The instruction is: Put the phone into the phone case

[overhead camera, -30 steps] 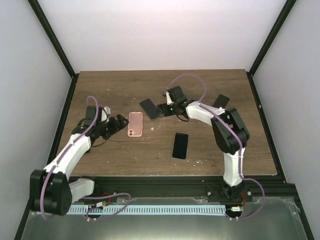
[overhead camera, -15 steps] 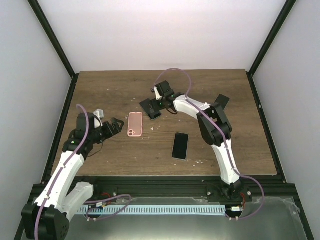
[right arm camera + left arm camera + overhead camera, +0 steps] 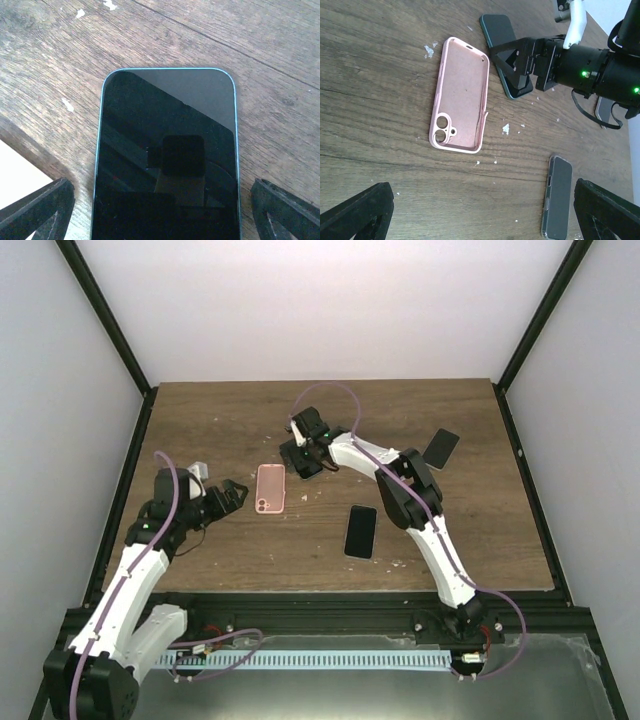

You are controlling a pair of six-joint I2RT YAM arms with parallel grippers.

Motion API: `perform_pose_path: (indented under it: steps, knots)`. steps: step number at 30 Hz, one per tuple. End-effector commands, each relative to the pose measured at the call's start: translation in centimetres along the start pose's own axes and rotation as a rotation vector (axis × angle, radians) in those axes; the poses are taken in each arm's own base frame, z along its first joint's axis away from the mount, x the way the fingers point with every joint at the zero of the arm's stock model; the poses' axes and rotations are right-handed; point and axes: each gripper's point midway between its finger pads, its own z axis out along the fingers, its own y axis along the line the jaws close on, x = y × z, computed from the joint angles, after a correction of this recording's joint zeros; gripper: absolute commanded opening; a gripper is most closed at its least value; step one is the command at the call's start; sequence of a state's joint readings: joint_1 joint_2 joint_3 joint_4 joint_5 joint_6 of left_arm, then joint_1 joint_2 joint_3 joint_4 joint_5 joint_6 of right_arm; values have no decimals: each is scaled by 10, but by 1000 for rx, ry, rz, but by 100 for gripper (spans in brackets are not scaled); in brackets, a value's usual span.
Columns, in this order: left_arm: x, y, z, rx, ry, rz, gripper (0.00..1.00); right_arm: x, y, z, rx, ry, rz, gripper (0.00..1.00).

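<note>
The phone (image 3: 167, 150), dark-screened with a thin blue rim, lies flat on the wooden table (image 3: 210, 420). My right gripper (image 3: 164, 212) is open and low over it, one fingertip on each side of its long edges, neither visibly touching. Just left of the phone lies the pink phone case (image 3: 270, 488), hollow side up with its camera hole toward the near edge. In the left wrist view the phone case (image 3: 460, 102) sits beside the phone (image 3: 499, 30). My left gripper (image 3: 232, 495) hovers open left of the case, holding nothing.
A second dark phone in a clear case (image 3: 361, 531) lies near the table's middle, toward the front. A third dark phone (image 3: 441, 448) lies at the right. Small white specks dot the wood. Black frame posts stand at the table's corners.
My right gripper has slid left from beside the phone to over it, its jaws widening. My left arm pulled back a little from the case early on, then held still.
</note>
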State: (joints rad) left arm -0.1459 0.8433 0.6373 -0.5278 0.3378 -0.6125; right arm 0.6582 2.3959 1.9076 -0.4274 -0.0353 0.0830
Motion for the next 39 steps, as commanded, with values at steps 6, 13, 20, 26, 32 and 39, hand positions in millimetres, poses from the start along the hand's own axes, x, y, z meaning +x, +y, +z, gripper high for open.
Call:
perform_pose_path:
  steps: [6,13,20,26,32,39]
  knots:
    - [5,4,0,-11,7,15,99,1,2,5,38,27,-62,93]
    - [7,7,4,-25,26,10,99,5,5,5,70,42,-94,90]
    - [10,16,13,-43,33,-2,95,14,4,5,67,60,-86,82]
    - [12,26,34,-86,100,-35,84,28,10,-7,31,60,-49,77]
    - [-14,35,56,-163,52,-27,71,50,7,-23,35,101,14,77]
    - [-27,46,92,-251,60,12,60,85,4,-49,26,151,130,77]
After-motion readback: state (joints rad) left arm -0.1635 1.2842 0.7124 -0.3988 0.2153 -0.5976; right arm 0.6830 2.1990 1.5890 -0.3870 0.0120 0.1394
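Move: The right hand, empty and wide open, straddles the phone with the teal edge, whose middle is about level with the fingertips and some 1 cm below them. From there the pink phone case lies about 9 cm back and 8 cm left, and the black phone some 21 cm back and 15 cm right. For the left hand, open and hovering high, the phone case is about 11 cm ahead, 6 cm right and 14 cm below; the phone is roughly 20 cm ahead and 14 cm right. Sinking barely half a centimetre and rolling slightly, the right fingers close on the phone's two long edges, pinch it, then drag it low along the table, about 5 cm back and 3 cm right. The left hand first waits, then drops some 7 cm, tips its fingers down a little and pushes about 5 cm forward towards the phone case, partly closing. ##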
